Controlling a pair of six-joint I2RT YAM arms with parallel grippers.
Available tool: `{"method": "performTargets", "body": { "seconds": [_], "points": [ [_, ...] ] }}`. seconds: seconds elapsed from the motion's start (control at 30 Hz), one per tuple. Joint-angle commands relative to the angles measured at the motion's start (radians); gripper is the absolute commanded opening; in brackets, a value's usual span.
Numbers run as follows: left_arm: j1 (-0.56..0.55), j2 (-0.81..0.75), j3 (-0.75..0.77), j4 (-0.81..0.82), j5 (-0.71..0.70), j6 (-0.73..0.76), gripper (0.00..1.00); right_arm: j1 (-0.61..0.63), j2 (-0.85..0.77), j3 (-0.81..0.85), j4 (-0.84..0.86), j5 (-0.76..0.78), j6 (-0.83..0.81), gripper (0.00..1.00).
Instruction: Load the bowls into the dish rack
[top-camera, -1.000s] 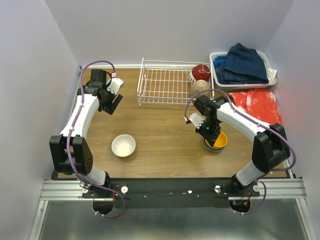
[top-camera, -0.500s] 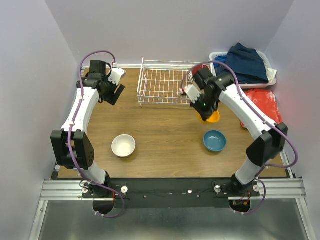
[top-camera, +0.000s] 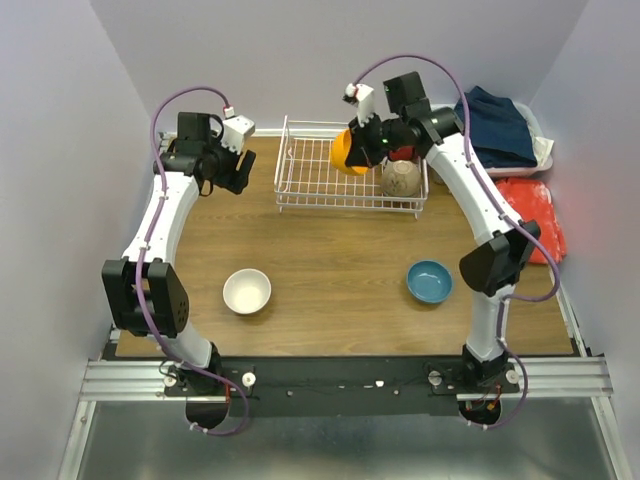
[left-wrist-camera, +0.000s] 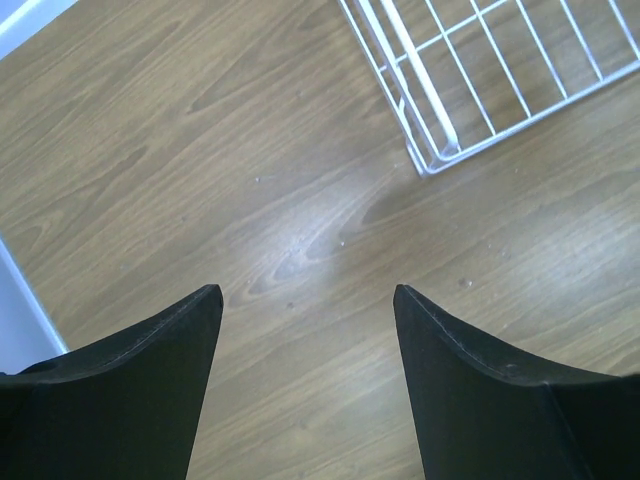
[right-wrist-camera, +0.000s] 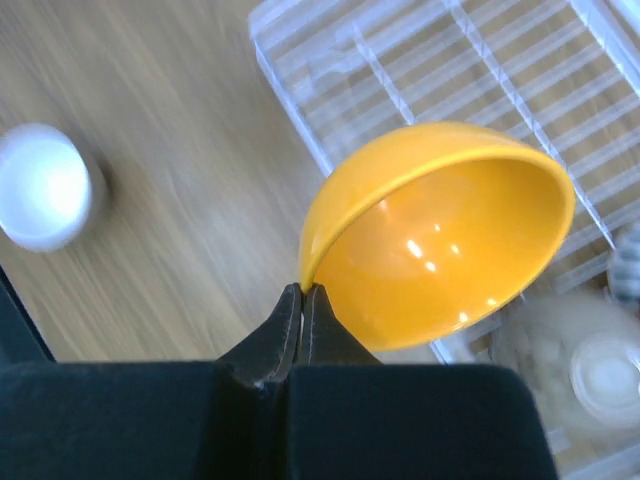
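My right gripper (right-wrist-camera: 302, 290) is shut on the rim of the orange bowl (right-wrist-camera: 440, 240), which hangs tilted over the middle of the white wire dish rack (top-camera: 310, 172). Seen from above, the orange bowl (top-camera: 343, 152) sits just left of the right gripper (top-camera: 360, 148). A tan-brown bowl (top-camera: 401, 178) stands in the rack's right end, with a red bowl (top-camera: 404, 153) partly hidden behind the arm. On the table lie a white bowl (top-camera: 246, 290) and a blue bowl (top-camera: 429, 281). My left gripper (top-camera: 236, 170) is open and empty, left of the rack corner (left-wrist-camera: 425, 110).
A white plastic basket (top-camera: 432, 150) of blue clothes stands at the back right, with a red cloth (top-camera: 525, 215) in front of it. Grey walls close in on the left, back and right. In the right wrist view the white bowl (right-wrist-camera: 40, 185) appears blurred at left.
The right arm lifted the orange bowl off the blue bowl and carried it back and left to above the rack. The left gripper shifted slightly toward the back, staying open.
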Motion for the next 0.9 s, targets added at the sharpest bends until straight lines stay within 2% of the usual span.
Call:
{"method": "performTargets", "body": {
  "seconds": [0.0, 0.03, 0.07, 0.1, 0.13, 0.23, 0.37, 0.47, 0.63, 0.87],
  "points": [
    [-0.007, 0.026, -0.040, 0.090, 0.025, -0.110, 0.78, -0.130, -0.036, -0.285, 0.673, -0.353, 0.440, 0.01],
    [-0.007, 0.027, -0.054, 0.095, 0.016, -0.118, 0.78, -0.145, -0.019, -0.301, 0.860, -0.387, 0.507, 0.01],
    [-0.007, 0.024, -0.058, 0.095, 0.007, -0.127, 0.77, -0.171, 0.002, -0.309, 0.944, -0.438, 0.576, 0.00],
    [-0.007, 0.019, -0.065, 0.089, -0.007, -0.135, 0.78, -0.182, 0.062, -0.307, 1.022, -0.461, 0.714, 0.01],
    [-0.007, 0.013, -0.080, 0.087, -0.009, -0.144, 0.78, -0.191, 0.091, -0.292, 1.167, -0.479, 0.781, 0.00],
    [-0.007, -0.023, -0.145, 0.087, 0.011, -0.132, 0.78, -0.201, 0.223, -0.211, 1.338, -0.512, 0.933, 0.01],
    [-0.013, -0.051, -0.198, 0.094, 0.017, -0.127, 0.77, -0.196, 0.398, -0.059, 1.423, -0.495, 1.021, 0.00],
    [-0.022, -0.031, -0.186, 0.010, 0.011, -0.112, 0.77, -0.197, 0.501, 0.024, 1.464, -0.478, 1.050, 0.01],
    [-0.027, -0.004, -0.173, -0.049, -0.009, -0.074, 0.77, -0.196, 0.591, 0.055, 1.564, -0.464, 1.109, 0.00],
    [-0.028, 0.078, -0.057, -0.100, -0.033, -0.068, 0.77, -0.194, 0.679, 0.085, 1.569, -0.440, 1.109, 0.00]
  ]
}}
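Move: The right hand already pinches the yellow bowl's rim; its place, the rack's left part, lies about 21 cm ahead, 9 cm left and 20 below. The patterned bowl stands some 18 ahead and 9 right, the red one 26 ahead and 9 right. From the left hand, the white bowl is roughly 17 cm back, 3 right, 19 below; that rack place is 18 ahead, 21 right. Right carries the pinched yellow bowl some 20 cm forward, then down, over the rack, levelling fingers; left hand sinks. ##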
